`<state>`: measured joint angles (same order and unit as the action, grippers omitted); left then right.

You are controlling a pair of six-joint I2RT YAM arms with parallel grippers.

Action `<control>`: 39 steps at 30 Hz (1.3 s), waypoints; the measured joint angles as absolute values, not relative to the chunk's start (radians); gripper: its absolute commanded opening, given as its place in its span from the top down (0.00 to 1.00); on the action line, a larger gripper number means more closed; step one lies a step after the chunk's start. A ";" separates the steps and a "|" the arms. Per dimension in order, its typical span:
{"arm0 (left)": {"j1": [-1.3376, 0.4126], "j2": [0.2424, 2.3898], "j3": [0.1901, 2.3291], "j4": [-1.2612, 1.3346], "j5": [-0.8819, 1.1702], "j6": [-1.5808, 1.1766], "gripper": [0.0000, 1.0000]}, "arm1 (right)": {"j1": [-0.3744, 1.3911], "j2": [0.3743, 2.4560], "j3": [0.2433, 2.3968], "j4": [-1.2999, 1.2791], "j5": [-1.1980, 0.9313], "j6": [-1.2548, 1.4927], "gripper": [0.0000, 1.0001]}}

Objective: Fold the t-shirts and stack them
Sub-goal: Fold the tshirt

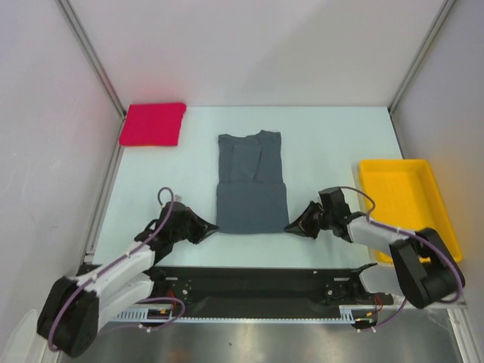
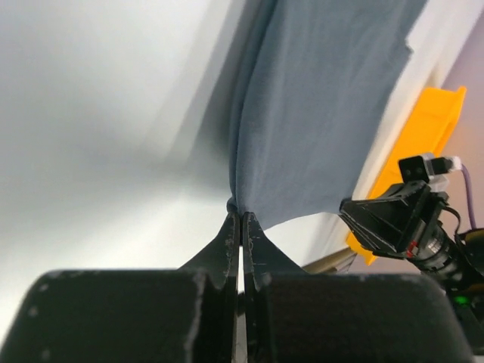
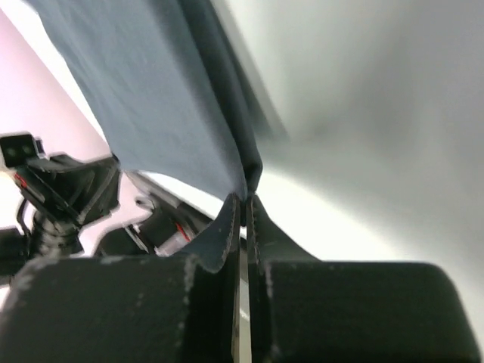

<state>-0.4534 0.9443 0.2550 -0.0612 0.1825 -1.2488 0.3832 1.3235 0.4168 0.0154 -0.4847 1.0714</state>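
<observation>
The slate-grey t-shirt lies in the middle of the table as a long narrow strip, sleeves folded in. My left gripper is shut on its near left corner; the left wrist view shows the cloth pinched at the fingertips. My right gripper is shut on its near right corner, with the cloth rising from the tips in the right wrist view. The pinkish-red t-shirt lies folded at the far left corner.
A yellow plastic tray stands at the right edge; it also shows in the left wrist view. Metal frame posts rise at the far corners. A black base bar runs along the near edge.
</observation>
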 measured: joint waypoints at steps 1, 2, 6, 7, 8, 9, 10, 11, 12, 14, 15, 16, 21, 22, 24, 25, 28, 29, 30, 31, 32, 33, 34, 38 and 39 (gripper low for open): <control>-0.465 0.890 0.243 -0.088 0.179 -1.251 1.00 | 0.397 1.280 0.400 -0.006 -0.476 1.072 1.00; -0.472 0.828 0.229 -0.118 0.175 -1.256 1.00 | 0.410 1.237 0.382 -0.027 -0.467 1.073 1.00; -0.498 0.603 0.192 -0.253 0.159 -1.264 0.99 | 0.468 1.056 0.326 -0.119 -0.436 1.085 1.00; -0.504 0.557 0.189 -0.291 0.158 -1.266 1.00 | 0.488 1.019 0.319 -0.143 -0.428 1.089 1.00; -0.508 0.514 0.189 -0.323 0.157 -1.267 1.00 | 0.506 0.989 0.318 -0.168 -0.422 1.093 1.00; -0.511 0.485 0.189 -0.349 0.156 -1.267 1.00 | 0.523 0.965 0.318 -0.191 -0.413 1.098 1.00; -0.512 0.454 0.189 -0.381 0.156 -1.267 1.00 | 0.537 0.939 0.318 -0.213 -0.405 1.099 1.00; -0.514 0.434 0.189 -0.407 0.156 -1.266 1.00 | 0.552 0.914 0.318 -0.234 -0.398 1.103 1.00; -0.515 0.418 0.191 -0.437 0.156 -1.264 1.00 | 0.562 0.892 0.318 -0.255 -0.393 1.103 1.00; -0.516 0.414 0.200 -0.489 0.156 -1.257 1.00 | 0.575 0.862 0.320 -0.291 -0.388 1.103 1.00; -0.516 0.422 0.212 -0.510 0.156 -1.251 1.00 | 0.577 0.854 0.327 -0.316 -0.385 1.099 1.00; -0.517 0.439 0.232 -0.528 0.155 -1.243 1.00 | 0.576 0.857 0.339 -0.337 -0.384 1.096 1.00; -0.515 0.659 0.453 -0.550 0.131 -1.164 1.00 | 0.509 0.984 0.499 -0.389 -0.411 1.048 1.00; -0.509 0.727 0.513 -0.546 0.128 -1.139 1.00 | 0.481 1.026 0.543 -0.392 -0.421 1.036 1.00; -0.484 0.853 0.632 -0.523 0.130 -1.084 1.00 | 0.430 1.117 0.634 -0.390 -0.442 1.009 1.00; -0.463 0.922 0.685 -0.500 0.134 -1.059 1.00 | 0.404 1.180 0.698 -0.397 -0.457 0.986 1.00; -0.404 1.081 0.799 -0.422 0.146 -1.002 1.00 | 0.352 1.359 0.880 -0.394 -0.489 0.921 1.00; -0.386 1.127 0.827 -0.398 0.152 -0.986 1.00 | 0.342 1.401 0.925 -0.396 -0.496 0.905 1.00; -0.370 1.171 0.854 -0.379 0.160 -0.972 1.00 | 0.328 1.454 0.983 -0.402 -0.506 0.887 1.00; -0.358 1.211 0.882 -0.372 0.169 -0.959 1.00 | 0.316 1.499 1.032 -0.408 -0.514 0.871 1.00; -0.345 1.280 0.936 -0.374 0.192 -0.938 1.00 | 0.305 1.543 1.084 -0.419 -0.521 0.855 1.00; -0.333 1.309 0.960 -0.367 0.201 -0.928 1.00 | 0.294 1.586 1.137 -0.429 -0.530 0.839 1.00; -0.321 1.367 1.009 -0.365 0.221 -0.911 1.00 | 0.284 1.615 1.173 -0.435 -0.537 0.831 1.00; -0.286 1.562 1.146 -0.320 0.289 -0.862 1.00 | 0.242 1.725 1.281 -0.448 -0.574 0.801 1.00; -0.279 1.596 1.165 -0.312 0.302 -0.857 1.00 | 0.231 1.748 1.300 -0.454 -0.583 0.793 1.00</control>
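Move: Both hands already pinch the near corners of the grey t-shirt, some 4 cm off the table. The middle of its far edge lies about 34 cm ahead and 9 cm to the right of the left hand, and about 34 cm ahead and 10 cm to the left of the right hand. The red folded t-shirt is some 38 cm ahead and 22 cm left of the left hand; the yellow bin's middle is about 7 cm ahead and 36 cm right of the right hand. Keeping their pinch on the two near corners of the grey t-shirt, both hands first go on drawing it back towards the base, the left about 5 cm and the right nearly 8, rising slightly. Then both reverse and sweep forward together some 24 cm while climbing, carrying the held edge over the shirt towards its far edge, fingertips tilting up about 10 degrees and the hands levelling off roughly 11 cm above their starting height. ##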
